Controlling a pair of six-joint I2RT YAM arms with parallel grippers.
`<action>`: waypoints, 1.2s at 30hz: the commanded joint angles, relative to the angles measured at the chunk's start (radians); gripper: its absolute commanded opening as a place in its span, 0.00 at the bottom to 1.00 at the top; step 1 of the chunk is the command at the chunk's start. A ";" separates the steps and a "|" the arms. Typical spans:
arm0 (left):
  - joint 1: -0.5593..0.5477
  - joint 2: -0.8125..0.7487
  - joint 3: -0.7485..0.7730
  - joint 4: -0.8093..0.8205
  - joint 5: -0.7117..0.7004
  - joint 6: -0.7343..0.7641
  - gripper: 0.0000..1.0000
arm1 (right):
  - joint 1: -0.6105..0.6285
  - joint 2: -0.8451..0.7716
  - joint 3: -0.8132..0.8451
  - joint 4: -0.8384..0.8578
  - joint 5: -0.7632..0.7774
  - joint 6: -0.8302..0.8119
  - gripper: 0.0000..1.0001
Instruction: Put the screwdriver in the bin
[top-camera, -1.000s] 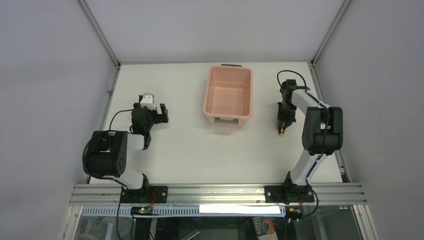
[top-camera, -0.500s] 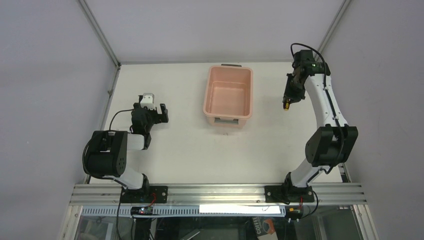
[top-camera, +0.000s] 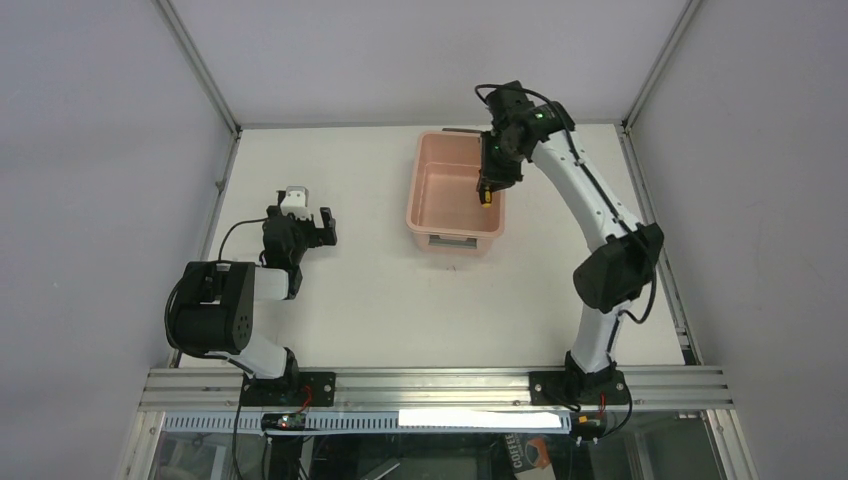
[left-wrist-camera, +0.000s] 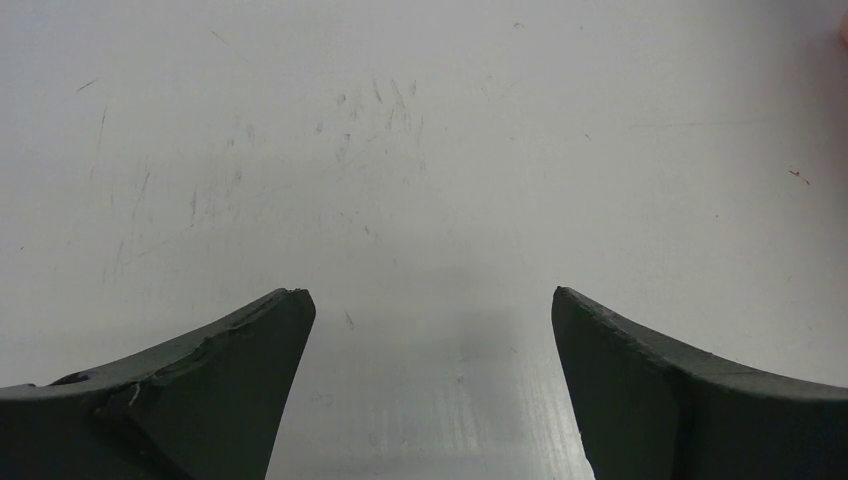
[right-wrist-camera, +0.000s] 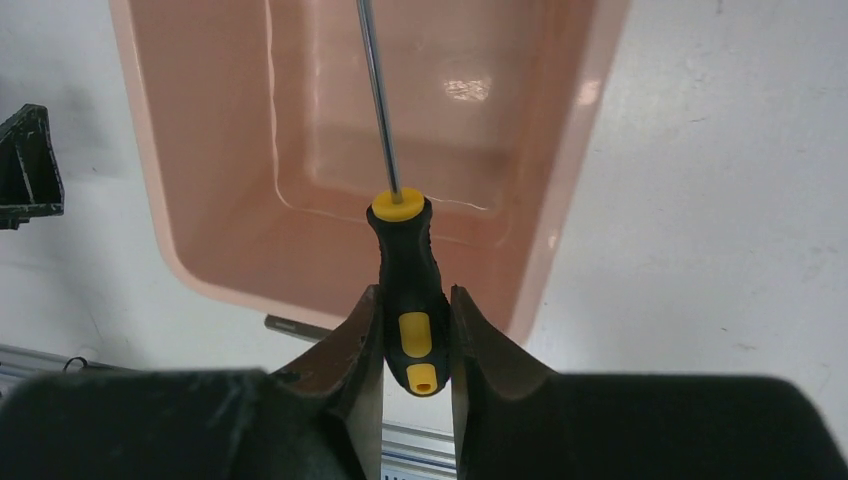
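The salmon-pink bin (top-camera: 412, 192) stands at the back middle of the white table. My right gripper (top-camera: 489, 180) hangs over its right side, shut on the screwdriver (top-camera: 486, 196). In the right wrist view the black and yellow handle (right-wrist-camera: 408, 270) sits between the fingers of that gripper (right-wrist-camera: 412, 292). The thin shaft points out over the bin's floor (right-wrist-camera: 400, 150). My left gripper (top-camera: 325, 228) rests low at the left of the table. In its own view it (left-wrist-camera: 430, 300) stands open over bare tabletop with nothing between the fingers.
An aluminium rail (top-camera: 430, 385) runs along the near edge under both arm bases. Frame posts (top-camera: 200, 65) rise at the back corners beside grey walls. A dark handle (top-camera: 462, 130) shows at the bin's far end.
My right arm lifted the screwdriver from the table at the right, swung it up and back, then left until it hung over the bin. The left arm stayed still.
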 joint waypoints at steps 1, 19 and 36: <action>-0.005 -0.030 -0.006 0.021 0.020 -0.020 0.99 | 0.046 0.111 0.073 0.062 0.005 0.108 0.15; -0.006 -0.030 -0.006 0.021 0.020 -0.020 0.99 | 0.142 0.387 -0.035 0.281 0.221 0.156 0.36; -0.004 -0.030 -0.006 0.022 0.019 -0.020 0.99 | 0.146 0.196 0.076 0.207 0.258 0.047 0.72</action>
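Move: Over the bin's near right corner, the right hand still holds the screwdriver by its handle, blade pointing forward; the bin's middle lies about 9 cm ahead, 7 cm to the left and some 17 cm below. The bin's near handle is roughly 4 cm back, 7 cm to the left and 15 cm below that hand. For the idle left hand, the bin's middle is about 40 cm to the right and 7 cm ahead, nearly level in height. Sinking about 16 cm into the bin, the right hand also carries the screwdriver some 6 cm left and 4 cm forward, its fingers losing their leftward lean to point more straight down. Near the bottom they open wide and let go of the handle, then the hand starts back up by about 2 cm, still drifting slightly forward. ##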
